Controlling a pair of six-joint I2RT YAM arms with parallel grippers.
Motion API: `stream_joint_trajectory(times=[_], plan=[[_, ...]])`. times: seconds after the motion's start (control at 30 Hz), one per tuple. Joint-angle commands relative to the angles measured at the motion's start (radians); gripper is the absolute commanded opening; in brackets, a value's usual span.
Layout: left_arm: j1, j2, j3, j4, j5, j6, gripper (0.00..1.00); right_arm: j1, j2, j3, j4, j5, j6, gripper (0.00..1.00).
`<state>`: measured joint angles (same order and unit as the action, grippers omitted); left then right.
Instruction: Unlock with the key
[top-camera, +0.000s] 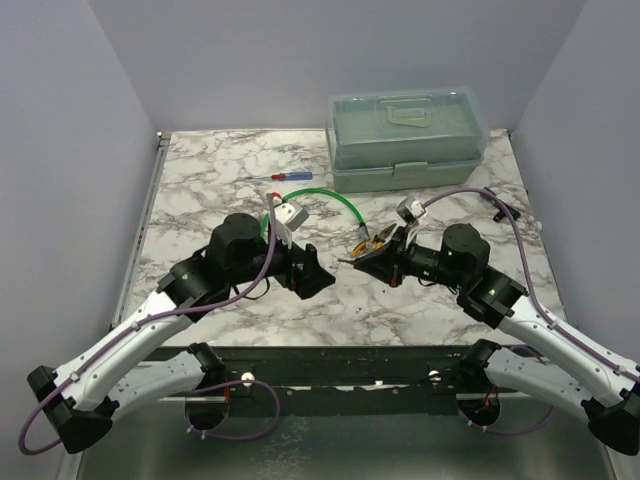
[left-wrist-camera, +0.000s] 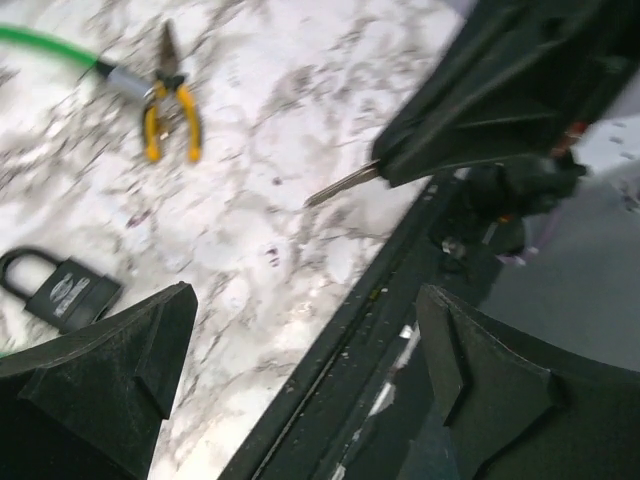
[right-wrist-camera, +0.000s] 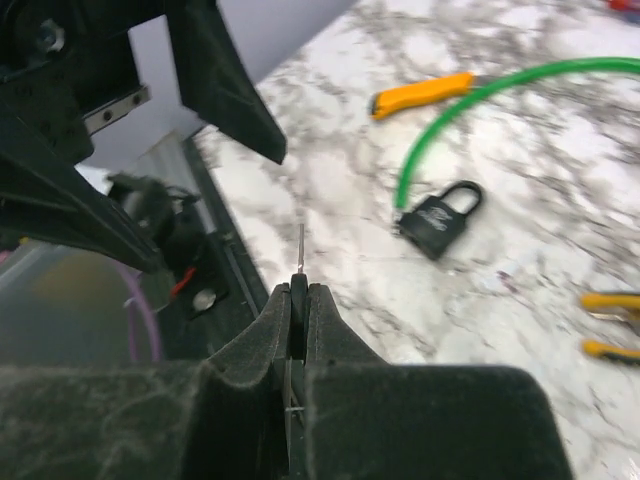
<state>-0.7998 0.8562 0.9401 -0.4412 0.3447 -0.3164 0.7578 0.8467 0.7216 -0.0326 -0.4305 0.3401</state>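
Observation:
My right gripper (right-wrist-camera: 298, 287) is shut on the key, its dark head pinched between the pads and its thin silver blade (right-wrist-camera: 300, 245) sticking out ahead. The blade also shows in the left wrist view (left-wrist-camera: 340, 187), held above the marble. The black padlock (right-wrist-camera: 437, 220) lies flat on the marble, apart from the key; it also shows in the left wrist view (left-wrist-camera: 65, 290). My left gripper (left-wrist-camera: 308, 300) is open and empty, facing the right gripper (top-camera: 352, 261) closely at mid-table. In the top view the arms hide the padlock.
A green cable (top-camera: 345, 203) loops across the middle. Yellow-handled pliers (left-wrist-camera: 170, 110) lie by the cable's end. An orange-handled tool (right-wrist-camera: 422, 94) lies beyond the padlock. A red-and-blue screwdriver (top-camera: 290, 177) and a green toolbox (top-camera: 408, 140) sit at the back.

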Motion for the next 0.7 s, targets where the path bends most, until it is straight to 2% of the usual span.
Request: stream_joint_trajectory(times=[0.0,0.27,0.47,0.67], plan=[[0.002,0.12,0.021,-0.084,-0.284,-0.069,0.99,0.001,-0.035,-0.014,-0.088,0.313,0.009,0.0],[0.008,0.44,0.131,-0.244,-0.604,-0.298,0.99,0.001,-0.063,-0.015,-0.157,0.425,0.033,0.0],[0.023,0.638,0.195,-0.286,-0.674,-0.39,0.99,0.001,-0.106,-0.039,-0.162,0.425,0.052,0.0],[0.08,0.759,0.23,-0.29,-0.69,-0.415,0.99,0.001,-0.135,-0.068,-0.169,0.438,0.091,0.0]])
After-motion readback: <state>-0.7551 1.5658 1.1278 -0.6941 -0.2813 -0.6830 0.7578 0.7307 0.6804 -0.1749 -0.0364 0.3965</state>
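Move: The padlock lies on the table some 14 cm ahead of the left hand, about 5 cm to its left and 25 cm below. The green hose's near end lies 2 cm nearer the base and 3 cm left of the padlock; the pliers are about 18 cm right of it and 7 cm farther out. From the right hand, which already holds the key, the padlock is roughly 12 cm ahead, 11 cm left and 25 cm below. The padlock is approached by the left hand, wide open and empty: it sinks about 18 cm while reaching some 11 cm forward and slightly left, its wrist swinging from sideways to mostly down, tilted forward. The right hand keeps the key pinched and draws about 5 cm right and 4 cm forward, a little lower, turning clockwise, then slows. ##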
